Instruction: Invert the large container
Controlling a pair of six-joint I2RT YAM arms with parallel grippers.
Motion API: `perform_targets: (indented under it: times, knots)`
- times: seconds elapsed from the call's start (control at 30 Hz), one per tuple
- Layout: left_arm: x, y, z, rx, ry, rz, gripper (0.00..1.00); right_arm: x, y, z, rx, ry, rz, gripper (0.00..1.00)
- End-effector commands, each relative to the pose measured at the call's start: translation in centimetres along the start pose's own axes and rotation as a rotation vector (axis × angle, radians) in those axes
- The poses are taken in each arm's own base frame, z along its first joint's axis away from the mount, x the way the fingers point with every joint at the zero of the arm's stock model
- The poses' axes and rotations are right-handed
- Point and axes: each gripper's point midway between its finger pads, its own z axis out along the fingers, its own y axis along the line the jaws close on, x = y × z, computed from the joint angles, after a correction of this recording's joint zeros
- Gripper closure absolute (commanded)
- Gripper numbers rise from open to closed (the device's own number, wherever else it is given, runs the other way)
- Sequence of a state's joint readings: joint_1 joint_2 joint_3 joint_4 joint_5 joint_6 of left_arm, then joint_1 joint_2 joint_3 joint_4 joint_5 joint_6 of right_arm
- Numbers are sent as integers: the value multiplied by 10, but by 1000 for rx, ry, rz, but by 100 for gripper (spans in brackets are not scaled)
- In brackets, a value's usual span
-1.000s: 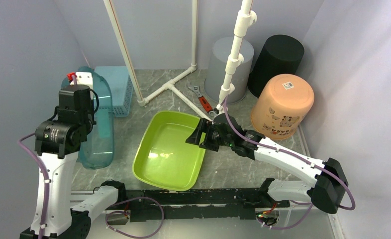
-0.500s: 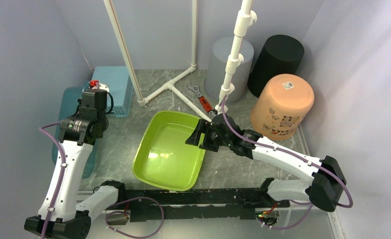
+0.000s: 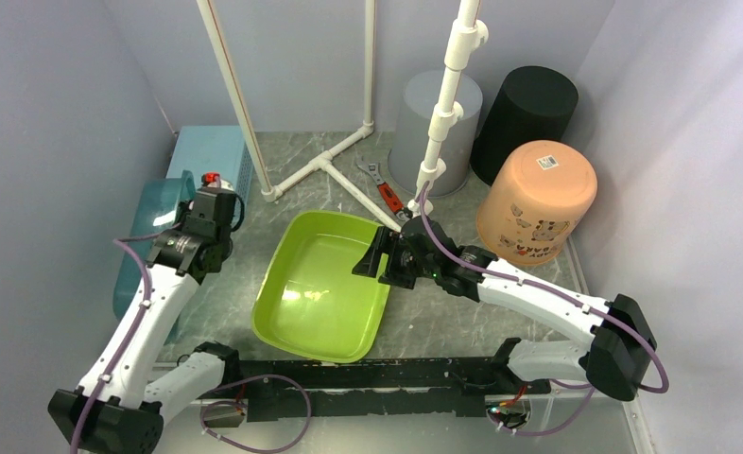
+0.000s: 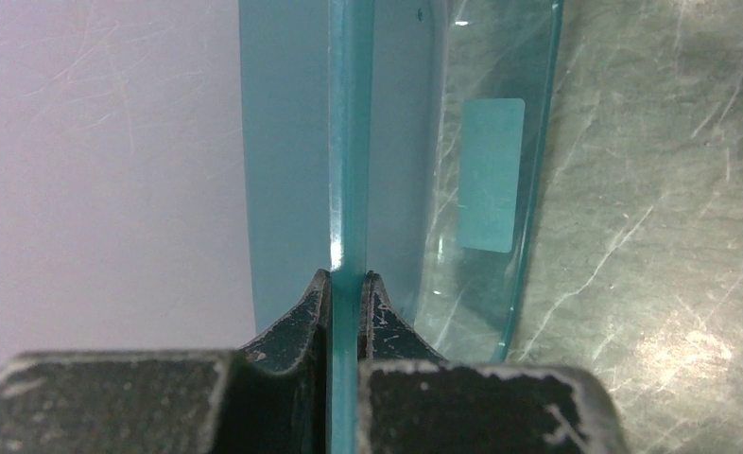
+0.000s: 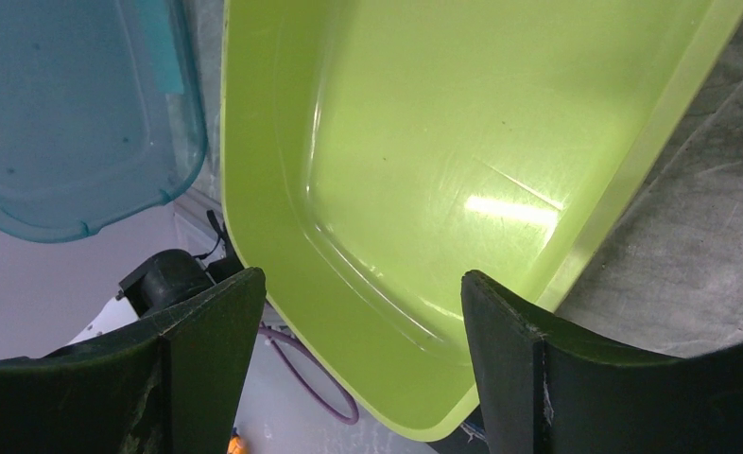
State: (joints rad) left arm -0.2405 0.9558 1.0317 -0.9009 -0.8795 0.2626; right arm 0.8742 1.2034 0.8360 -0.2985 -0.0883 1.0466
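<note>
The large container point(image 3: 146, 241) is a clear teal plastic tub, tipped up on its long side against the left wall. My left gripper point(image 3: 196, 216) is shut on its upper wall. In the left wrist view the thin teal wall point(image 4: 349, 142) runs straight between the closed fingertips of the left gripper point(image 4: 349, 282), and a label point(image 4: 491, 175) shows through the plastic. My right gripper point(image 3: 375, 257) hangs open over the far right rim of the green basin point(image 3: 320, 284). The right wrist view shows the right gripper point(image 5: 363, 288) with nothing between its fingers, and the teal container point(image 5: 65, 113) beyond.
The green basin point(image 5: 424, 142) lies upright mid-table. An orange bucket point(image 3: 536, 200), a black bucket point(image 3: 527, 118) and a grey bucket point(image 3: 424, 123) stand upside down at the back right. A white pipe frame point(image 3: 325, 163), a red-handled wrench point(image 3: 387, 196) and a blue basket point(image 3: 212, 151) are at the back.
My left arm has come down and swung right, still gripping the teal container. The container has tipped from leaning over the table to standing against the left wall. The right arm has not moved.
</note>
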Motion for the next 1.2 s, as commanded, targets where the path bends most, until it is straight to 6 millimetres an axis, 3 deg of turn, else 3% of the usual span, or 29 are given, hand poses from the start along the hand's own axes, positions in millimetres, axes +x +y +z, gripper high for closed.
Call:
perform_targets:
  times: [0.0, 0.37, 0.73, 1.17]
  knots:
    - [-3, 1, -7, -80, 5, -34, 97, -7, 19, -9, -47, -17, -31, 20]
    - [8, -59, -27, -50, 49, 84, 95, -8, 19, -11, -43, -20, -30, 20]
    - [-1, -96, -22, 25, 66, 206, 89, -7, 15, -11, -34, -21, -23, 20]
    - [1, -124, -24, 187, 61, 252, 61, -7, 15, -8, -27, -17, -15, 19]
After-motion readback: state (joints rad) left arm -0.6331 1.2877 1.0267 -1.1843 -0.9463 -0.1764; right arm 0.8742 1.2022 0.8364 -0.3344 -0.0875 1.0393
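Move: The left hand already grips the rim of the tipped teal container. The table strip where it goes lies about 24 cm below the hand, 4 cm to its right and 5 cm back. Also from this hand, the green tray is some 30 cm right and 6 cm back, and the light blue basket about 18 cm ahead and 2 cm right. From the idle right hand the strip is about 40 cm left, 1 cm back and 15 cm below. Left hand carries the teal container's rim right and down, about 8 cm each, then starts opening its fingers. ##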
